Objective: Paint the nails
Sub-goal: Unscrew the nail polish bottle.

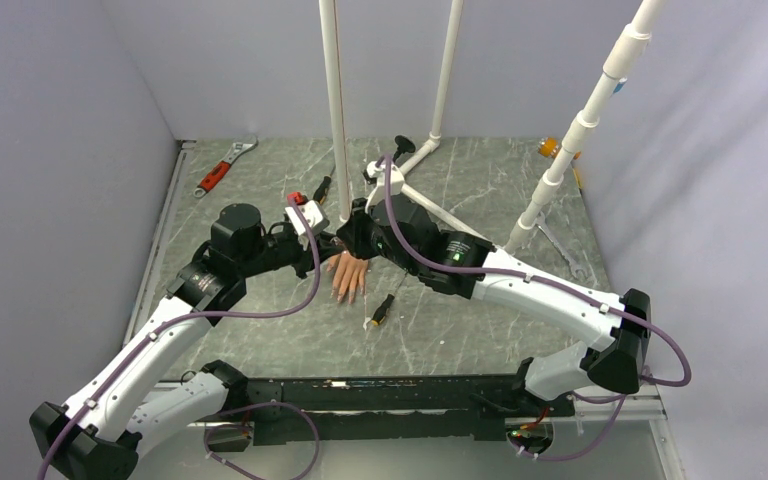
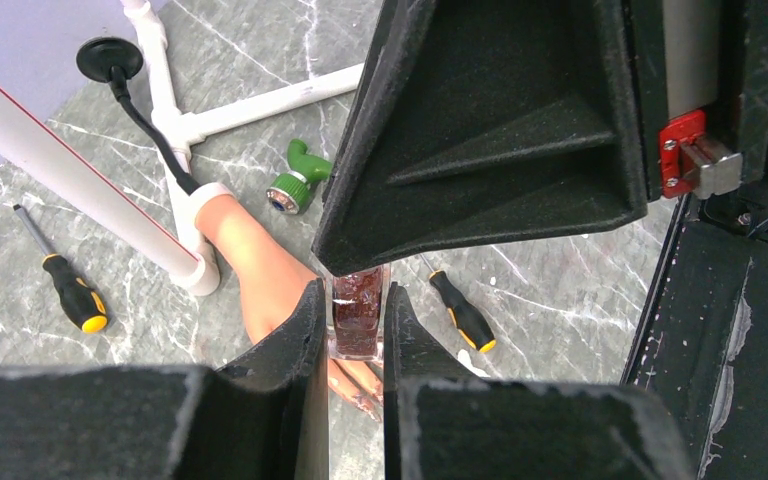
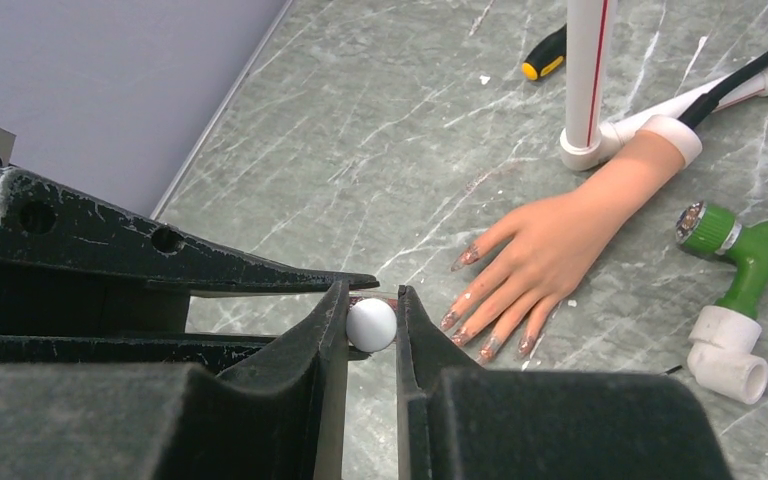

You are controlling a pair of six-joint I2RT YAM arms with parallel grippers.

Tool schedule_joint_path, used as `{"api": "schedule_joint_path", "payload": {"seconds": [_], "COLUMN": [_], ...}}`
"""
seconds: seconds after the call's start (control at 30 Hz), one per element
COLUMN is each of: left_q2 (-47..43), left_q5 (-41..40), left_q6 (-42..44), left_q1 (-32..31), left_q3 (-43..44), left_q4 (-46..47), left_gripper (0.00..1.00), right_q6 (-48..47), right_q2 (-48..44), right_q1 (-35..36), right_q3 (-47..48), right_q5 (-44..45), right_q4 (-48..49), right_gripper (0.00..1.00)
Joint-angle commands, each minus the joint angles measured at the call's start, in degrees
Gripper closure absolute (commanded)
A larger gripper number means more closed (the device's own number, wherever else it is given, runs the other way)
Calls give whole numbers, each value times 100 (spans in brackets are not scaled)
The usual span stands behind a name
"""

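A peach mannequin hand (image 3: 550, 245) with a white cuff lies palm down on the marble table (image 1: 480, 320). Its nails (image 3: 487, 349) carry smears of glittery reddish polish. My left gripper (image 2: 357, 300) is shut on a small glass bottle of dark red polish (image 2: 358, 318), held high above the hand. My right gripper (image 3: 372, 300) comes from the opposite side and is shut on the bottle's round white cap (image 3: 371, 324). In the top view both grippers meet over the hand (image 1: 350, 277), which they partly hide.
White pipe stands (image 1: 335, 110) rise right behind the hand. A green and white pipe fitting (image 3: 735, 245) lies beside the wrist. Black and yellow screwdrivers (image 2: 463, 312) (image 2: 72, 292) lie near the fingers and to the side. A red-handled wrench (image 1: 222, 170) rests at the far left.
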Motion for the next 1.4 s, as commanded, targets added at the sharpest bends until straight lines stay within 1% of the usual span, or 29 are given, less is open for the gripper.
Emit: {"api": "schedule_joint_path", "payload": {"seconds": [0.0, 0.1, 0.23, 0.33, 0.47, 0.73, 0.93, 0.97, 1.0, 1.03, 1.07, 1.1, 1.13, 1.17, 1.23, 1.37], "left_q2": [-179, -257, -229, -141, -20, 132, 156, 156, 156, 156, 151, 145, 131, 107, 39, -71], "left_q5": [59, 386, 1570, 2063, 2311, 2631, 2622, 2610, 2588, 2573, 2524, 2465, 2395, 2313, 2141, 1722], "left_q6": [-45, 52, 298, 389, 404, 495, 489, 488, 493, 492, 488, 493, 484, 472, 438, 307], "left_q1": [-11, -15, -14, -9, -14, -10, -7, -7, -10, -7, -11, -8, -13, -13, -7, -13], "left_q3": [145, 105, 169, 245, 311, 420, 412, 417, 419, 418, 417, 411, 410, 399, 374, 304], "left_q4": [310, 328, 204, 54, -43, -246, -238, -237, -238, -235, -233, -234, -233, -223, -181, -32], "left_gripper": [100, 100, 100, 100, 100, 100, 100, 100, 100, 100, 100, 100, 100, 100, 100, 100], "right_q6": [-325, -646, -1085, -1426, -1755, -2129, -2206, -2210, -2202, -2173, -2151, -2128, -2086, -2057, -1951, -1665], "right_q2": [-200, -505, -900, -1119, -1339, -1460, -1497, -1482, -1465, -1448, -1458, -1466, -1501, -1546, -1650, -1862], "right_q1": [2, -2, -15, -4, -4, -2, -3, -6, -4, 1, -3, -3, -10, -4, -4, -4], "right_q3": [-20, -392, -854, -1052, -1235, -1365, -1360, -1337, -1293, -1261, -1234, -1220, -1204, -1209, -1218, -1187], "right_q5": [-249, -699, -1419, -1799, -2287, -2886, -2891, -2860, -2811, -2752, -2709, -2677, -2657, -2633, -2532, -2069], "right_q4": [196, 547, 931, 951, 967, 956, 953, 927, 908, 883, 868, 866, 884, 910, 954, 982], "right_gripper": [100, 100, 100, 100, 100, 100, 99, 91, 75, 57, 45, 34, 26, 19, 11, 1]}}
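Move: Over the rubber hand, the left fingers already grip the nail polish bottle's glass and the right fingers are already shut on its white cap, about 4 cm above the left fingertips. From the right hand, the back of the rubber hand is some 12 cm ahead, 1 cm left and 27 cm below. The near screwdriver lies roughly 7 cm to the right, 1 cm ahead and 28 cm down; the green nozzle is about 20 cm ahead and 12 cm right, as low. Twisting against each other, both arms swing back towards the base with the bottle between them: the right wrist turns the pinched cap about 30 degrees counter-clockwise, tipping up a little, while the left keeps its grip on the glass and turns clockwise by some 20. The right hand travels about 8 cm back, the left about 6 before easing slightly forward. At the end the right fingers open wide and let go of the cap. ##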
